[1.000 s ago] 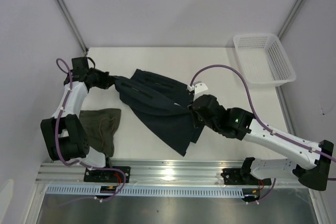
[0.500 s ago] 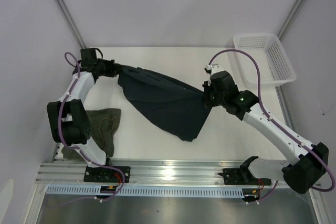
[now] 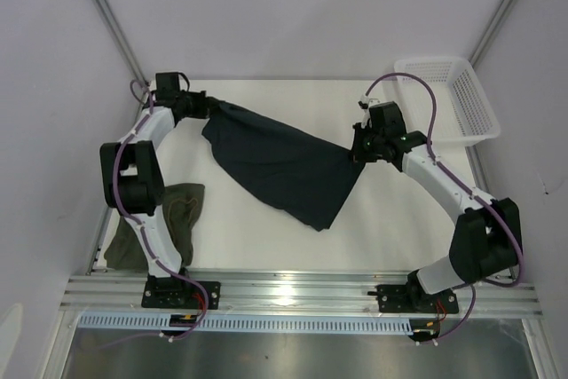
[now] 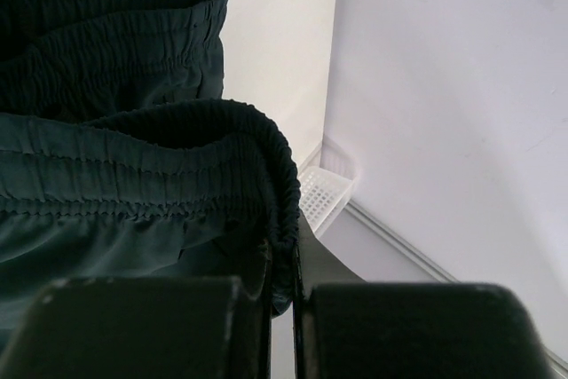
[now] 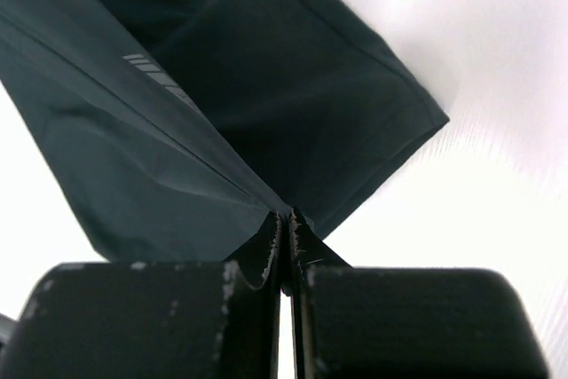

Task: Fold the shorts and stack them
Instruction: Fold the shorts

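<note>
The dark navy-teal shorts (image 3: 284, 166) hang stretched between both arms above the middle of the table. My left gripper (image 3: 208, 107) is shut on the elastic waistband (image 4: 257, 175) at the far left. My right gripper (image 3: 357, 153) is shut on a leg hem corner (image 5: 284, 210) at the right. Cloth sags down toward the near side between the two grips. The olive-green shorts (image 3: 174, 219) lie crumpled on the table at the near left, partly hidden behind the left arm.
A white mesh basket (image 3: 448, 99) stands at the far right corner of the table; it also shows in the left wrist view as the basket (image 4: 324, 193). Grey walls close in on the left, right and back. The arm bases sit on the near rail.
Both arms moved away from the near edge and slightly right, the left toward the far edge, the right up toward the basket. The dark shorts stayed stretched between them.
</note>
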Controlling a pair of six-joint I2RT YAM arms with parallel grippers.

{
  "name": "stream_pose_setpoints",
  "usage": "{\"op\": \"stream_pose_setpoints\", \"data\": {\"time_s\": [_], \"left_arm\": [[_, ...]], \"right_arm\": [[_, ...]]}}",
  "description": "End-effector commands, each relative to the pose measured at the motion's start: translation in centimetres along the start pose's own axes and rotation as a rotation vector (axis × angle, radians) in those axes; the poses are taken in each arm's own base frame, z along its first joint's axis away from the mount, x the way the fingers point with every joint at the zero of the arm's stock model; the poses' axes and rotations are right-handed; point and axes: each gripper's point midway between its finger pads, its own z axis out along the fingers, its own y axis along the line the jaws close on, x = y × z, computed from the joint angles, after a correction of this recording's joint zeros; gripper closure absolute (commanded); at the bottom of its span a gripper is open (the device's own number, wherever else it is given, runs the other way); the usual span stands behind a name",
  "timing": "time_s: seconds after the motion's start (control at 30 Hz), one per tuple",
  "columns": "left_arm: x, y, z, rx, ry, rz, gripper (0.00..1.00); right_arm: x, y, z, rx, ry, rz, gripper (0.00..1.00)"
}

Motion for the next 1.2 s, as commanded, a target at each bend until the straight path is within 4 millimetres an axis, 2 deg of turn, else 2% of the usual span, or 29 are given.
{"op": "stream_pose_setpoints", "data": {"time_s": [0.0,0.07,0.1,0.17,0.2,0.27,0.3,0.37,0.43,0.5,0.57,0.6,0.63,0.67,0.7,0.73,0.77,0.83,0.87,0.93,0.97,1.0,1.07,1.1,1.13,1.17], "left_arm": [[-0.5,-3.5,0.6,0.101,-0.021,-0.018,1.0],[-0.2,-4.8,1.3,0.158,-0.013,-0.004,1.0],[-0.4,-4.3,2.2,0.15,-0.01,-0.007,1.0],[0.0,-5.2,3.1,0.183,0.002,0.017,1.0],[-0.2,-4.8,4.1,0.179,0.01,0.016,1.0],[0.3,-5.4,5.0,0.207,0.028,0.032,1.0],[0.1,-4.8,6.0,0.2,0.033,0.024,1.0],[0.4,-5.7,6.6,0.244,0.044,0.035,1.0],[0.1,-5.5,7.6,0.255,0.045,0.032,0.99],[1.7,-5.8,8.5,0.276,0.069,0.052,0.99],[1.8,-5.8,9.2,0.287,0.074,0.049,0.94],[2.0,-6.3,9.3,0.311,0.078,0.064,0.9],[2.0,-5.7,9.8,0.298,0.081,0.071,0.82],[2.0,-6.2,9.8,0.308,0.081,0.08,0.72],[2.0,-6.5,9.7,0.328,0.079,0.091,0.51],[2.0,-6.5,9.7,0.327,0.077,0.101,0.39],[2.1,-7.0,9.4,0.332,0.073,0.11,0.21],[1.8,-6.9,9.1,0.318,0.061,0.131,0.04],[2.0,-7.7,8.4,0.331,0.059,0.146,0.01],[1.6,-8.1,7.7,0.333,0.047,0.178,0.01],[1.6,-8.8,6.7,0.345,0.04,0.193,0.01],[1.3,-8.6,6.3,0.323,0.028,0.211,0.01],[1.7,-9.1,4.8,0.315,0.018,0.249,0.01],[-0.2,-8.9,4.0,0.303,-0.031,0.272,0.01],[-0.8,-7.9,3.7,0.255,-0.047,0.271,0.01],[-1.0,-8.1,3.1,0.254,-0.066,0.288,0.01]], "right_arm": [[-3.1,-0.8,1.2,-0.025,-0.068,0.017,1.0],[-2.9,-1.7,2.7,-0.012,-0.051,0.035,1.0],[-3.3,-2.1,3.2,-0.009,-0.064,0.044,1.0],[-3.5,-2.8,4.7,-0.004,-0.057,0.054,1.0],[-3.7,-3.4,5.1,0.002,-0.057,0.063,1.0],[-3.9,-3.9,6.4,0.003,-0.048,0.073,1.0],[-4.3,-4.6,6.7,0.015,-0.054,0.082,1.0],[-5.1,-5.3,7.5,0.024,-0.064,0.094,1.0],[-6.1,-6.1,7.8,0.035,-0.086,0.108,1.0],[-6.4,-6.9,8.6,0.052,-0.089,0.118,1.0],[-7.0,-7.8,9.5,0.066,-0.092,0.126,1.0],[-7.2,-8.4,10.0,0.089,-0.093,0.128,1.0],[-7.3,-9.1,10.2,0.104,-0.091,0.134,1.0],[-7.9,-9.4,10.4,0.114,-0.099,0.134,1.0],[-7.4,-10.4,11.2,0.153,-0.086,0.138,1.0],[-7.5,-11.0,11.4,0.17,-0.091,0.15,1.0],[-7.6,-11.4,11.6,0.178,-0.094,0.155,0.9],[-7.1,-12.2,12.2,0.206,-0.083,0.175,0.74],[-6.9,-12.5,12.3,0.215,-0.081,0.184,0.66],[-6.7,-13.3,12.1,0.256,-0.078,0.201,0.56],[-6.6,-14.0,11.9,0.29,-0.08,0.222,0.47],[-6.5,-14.4,11.5,0.311,-0.079,0.233,0.42],[-6.7,-15.2,10.7,0.347,-0.092,0.264,0.3],[-6.3,-15.3,10.4,0.352,-0.089,0.27,0.29],[-7.0,-14.7,9.7,0.324,-0.112,0.268,0.28],[-7.1,-14.3,9.4,0.308,-0.12,0.267,0.28]]}}
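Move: Both grippers already pinch the taut far edge of the dark shorts, left at the waistband, right at the leg end. The left end's landing spot is bare table about 10 cm ahead of the left hand, 6 cm right and 12 cm below. From the right hand its spot is 13 cm ahead, 6 cm right, 11 cm down; the trailing leg corner lies 18 cm back and 9 cm left, the white basket 20 cm ahead and 22 cm right. Carry the pinched edge of the dark shorts outward with both grippers while lowering it to the table. Take the right one forward about 14 cm, down and rightward, turning clockwise some 20 degrees and opening near the end of the descent. Take the left one forward roughly 9 cm, down and right, open it wide, then lift slightly and ease back left, off the waistband. ##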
